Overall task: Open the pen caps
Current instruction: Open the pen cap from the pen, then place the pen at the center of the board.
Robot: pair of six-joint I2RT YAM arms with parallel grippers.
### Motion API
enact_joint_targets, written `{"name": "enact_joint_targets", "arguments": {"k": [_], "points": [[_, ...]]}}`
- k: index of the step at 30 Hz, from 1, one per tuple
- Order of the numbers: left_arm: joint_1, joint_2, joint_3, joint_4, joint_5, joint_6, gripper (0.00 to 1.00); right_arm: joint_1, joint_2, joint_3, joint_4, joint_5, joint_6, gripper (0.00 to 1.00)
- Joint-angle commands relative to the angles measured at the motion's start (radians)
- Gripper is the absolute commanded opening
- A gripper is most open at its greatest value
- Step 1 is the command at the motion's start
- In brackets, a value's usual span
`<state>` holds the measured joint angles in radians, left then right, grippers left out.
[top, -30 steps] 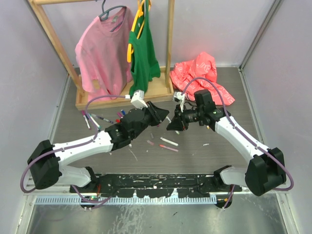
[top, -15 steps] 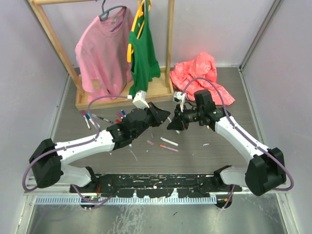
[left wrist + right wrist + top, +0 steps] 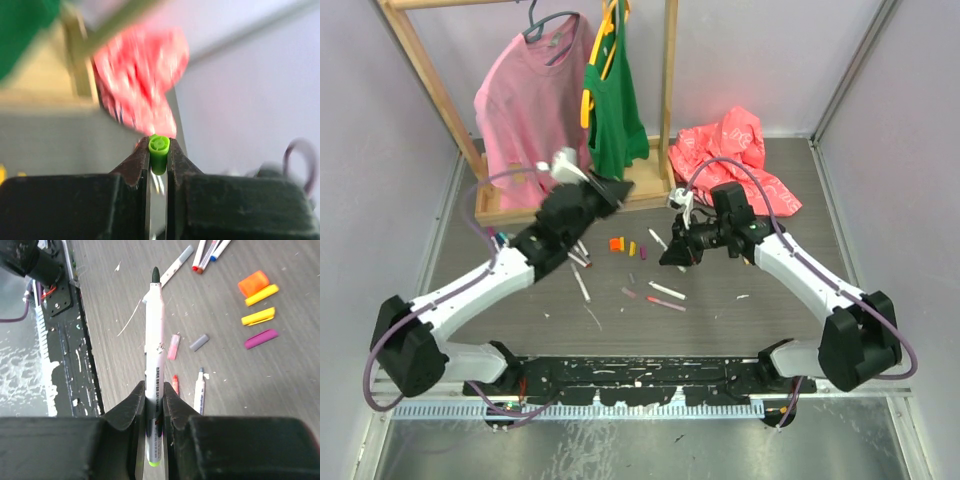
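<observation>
My left gripper (image 3: 159, 150) is shut on a small green pen cap (image 3: 159, 154), raised in front of the rack's base (image 3: 610, 188). My right gripper (image 3: 154, 390) is shut on a white-barrelled pen (image 3: 155, 335) whose dark tip is bare; the gripper hovers over the table's middle (image 3: 672, 256). Loose pen caps lie on the table: orange (image 3: 253, 283), two yellow ones (image 3: 258, 316), purple (image 3: 261, 338), pink (image 3: 173, 346) and grey (image 3: 199, 342). More pens (image 3: 667, 291) lie at the left (image 3: 502, 242) and under the right gripper.
A wooden clothes rack (image 3: 575, 198) with a pink shirt (image 3: 530, 110) and a green top (image 3: 612, 105) stands at the back. A red plastic bag (image 3: 732, 150) lies at the back right. A black rail (image 3: 640, 378) runs along the near edge.
My left gripper has pulled away from the right one, back and to the left, with the green cap in it. The pen stays in the right gripper, now uncapped.
</observation>
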<state>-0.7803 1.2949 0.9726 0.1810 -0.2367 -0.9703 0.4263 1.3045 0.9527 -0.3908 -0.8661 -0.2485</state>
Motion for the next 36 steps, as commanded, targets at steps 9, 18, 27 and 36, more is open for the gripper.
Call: {"name": "enact_joint_targets", "arguments": {"k": [9,18,27,36], "points": [[0.173,-0.244,0.027,-0.002,-0.046,0.15,0.0,0.023,0.031,0.059,-0.102,0.109,-0.106,0.01],[0.175,-0.396,-0.324,0.036,0.107,-0.018,0.0,0.025,0.123,0.08,-0.153,0.3,-0.198,0.03],[0.154,-0.336,-0.433,0.03,0.212,-0.123,0.0,0.073,0.253,0.097,-0.172,0.437,-0.225,0.08],[0.071,-0.358,-0.616,0.158,0.071,-0.143,0.0,0.119,0.377,0.126,-0.218,0.494,-0.243,0.11]]}}
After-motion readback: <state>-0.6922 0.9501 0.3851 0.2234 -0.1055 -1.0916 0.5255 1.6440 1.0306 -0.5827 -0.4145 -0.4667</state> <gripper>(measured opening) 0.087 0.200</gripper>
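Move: Loose caps lie on the table below the left hand, which holds the green cap: the pink cap about 9 cm back, level sideways and 27 cm down; the grey cap 6 back, 1 right; the purple cap level ahead, 4 right. The right hand's open pen goes to bare table about 2 cm ahead, 4 right and 16 below. From that hand, the white pen lies 1 back, 2 right; the red pen 4 back, 2 right. Up and left first, the left hand swings the green cap about 11 cm clear of the right hand, then reverses into a drop of some 25 cm, drawing back and tipping its fingers down, to end left of the pink and grey caps. The right hand lowers the uncapped pen about 13 cm towards the table by the white pen, easing right, fingers tipping down some 30 degrees; both grips hold. ##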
